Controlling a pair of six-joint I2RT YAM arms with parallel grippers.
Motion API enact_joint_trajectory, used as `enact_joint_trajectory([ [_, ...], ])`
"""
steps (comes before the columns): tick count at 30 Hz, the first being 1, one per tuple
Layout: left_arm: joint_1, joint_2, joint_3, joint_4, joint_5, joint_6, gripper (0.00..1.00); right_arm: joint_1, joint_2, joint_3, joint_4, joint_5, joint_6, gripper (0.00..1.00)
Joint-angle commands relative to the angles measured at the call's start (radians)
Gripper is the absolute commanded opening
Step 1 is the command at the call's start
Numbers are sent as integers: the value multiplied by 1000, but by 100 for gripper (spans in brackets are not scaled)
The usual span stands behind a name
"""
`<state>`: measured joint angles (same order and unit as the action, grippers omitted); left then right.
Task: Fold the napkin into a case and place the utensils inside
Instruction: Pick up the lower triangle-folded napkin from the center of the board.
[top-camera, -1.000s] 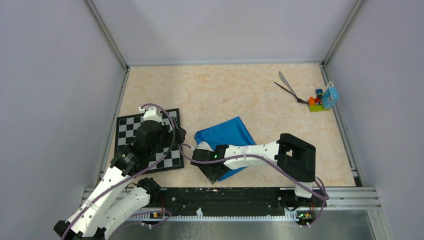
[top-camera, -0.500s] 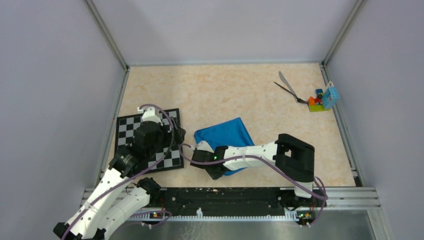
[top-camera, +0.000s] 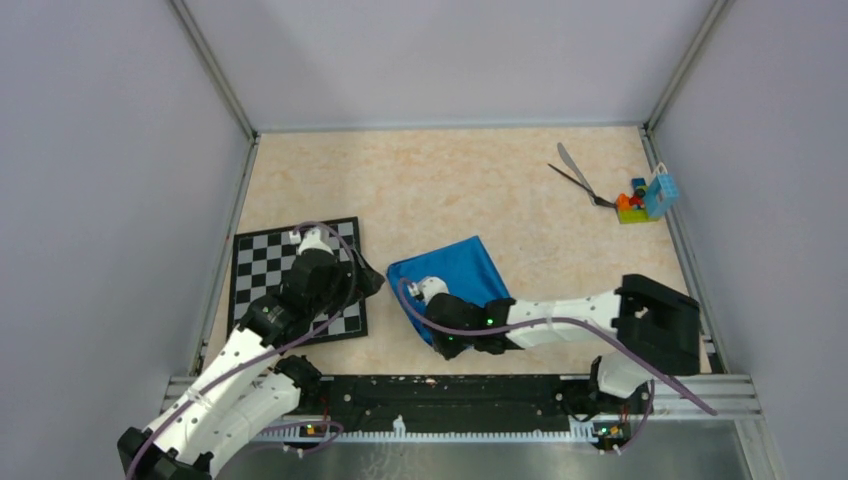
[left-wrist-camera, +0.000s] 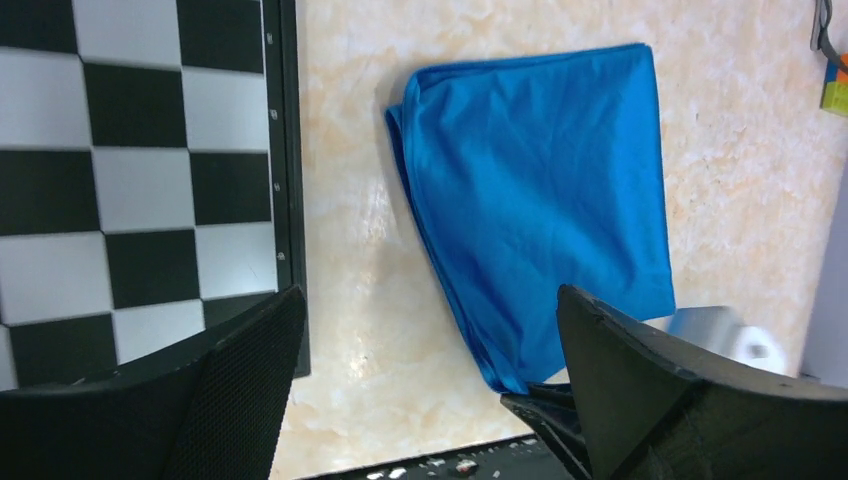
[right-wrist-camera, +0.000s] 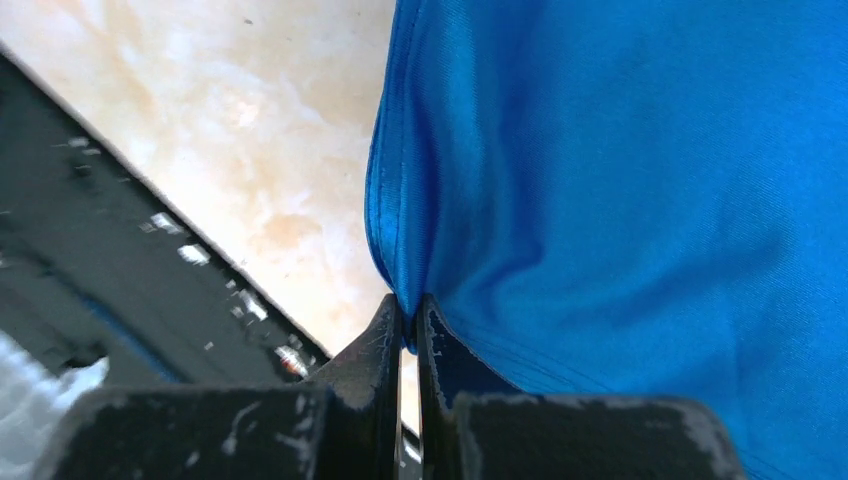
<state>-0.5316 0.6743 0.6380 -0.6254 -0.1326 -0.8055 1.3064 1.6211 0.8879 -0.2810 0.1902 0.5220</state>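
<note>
The blue napkin (top-camera: 457, 271) lies folded on the table, right of the chessboard; it also shows in the left wrist view (left-wrist-camera: 540, 190). My right gripper (top-camera: 442, 345) is at its near corner and is shut on the cloth edge; in the right wrist view the right gripper (right-wrist-camera: 412, 312) has its jaws closed with the napkin (right-wrist-camera: 620, 180) pinched between them. My left gripper (top-camera: 366, 281) hovers open and empty between board and napkin, its fingers (left-wrist-camera: 235, 385) wide apart. The utensils (top-camera: 574, 174), one silver and one black, lie crossed at the far right.
The chessboard (top-camera: 268, 268) lies at the left under my left arm. Colourful toy blocks (top-camera: 642, 200) sit by the right wall next to the utensils. The black front rail (top-camera: 450, 390) runs just behind the napkin's near corner.
My right arm has swung, its elbow moving right, and its gripper has shifted to the napkin's near corner. My left gripper has moved slightly right and nearer. The napkin shifted a little.
</note>
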Motion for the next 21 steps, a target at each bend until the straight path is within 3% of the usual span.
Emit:
enact_joint_trajectory([
  [1,1,7,-59,94,75,-197,99,-87,-209,-179,375,-222,84,0],
  [7,2,99,-118,200,196,-350,99,-232,-333,-384,617,-396,224,0],
  [13,2,214,-235,460,324,-533,99,-310,-433,-546,779,-466,312,0],
  [17,1,269,-269,557,285,-599,99,-344,-509,-603,789,-472,323,0],
  [21,1,311,-227,536,206,-562,99,-377,-558,-648,798,-486,332,0],
])
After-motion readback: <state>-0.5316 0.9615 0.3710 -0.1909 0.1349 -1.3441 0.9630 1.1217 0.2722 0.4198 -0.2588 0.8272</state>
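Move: The napkin's free left corner lies roughly 9 cm ahead of the open left hand, 6 cm to its right and 14 cm below. The napkin's middle is about 19 cm right of that hand and 5 cm ahead; the chessboard's middle is some 13 cm left and 7 cm ahead. From the right hand, already gripping the near corner, the free left corner is about 18 cm ahead and 12 cm left, the napkin's middle about 14 cm ahead. The napkin's near corner, still pinched in the right fingers, is raised some 5 cm and drawn about 4 cm to the right, while that wrist rolls about 40 degrees so the fingers swing from steeply down to pointing left. The left hand, fingers staying wide open, sinks and goes right towards the napkin's left corner, tipping its fingers further down. ##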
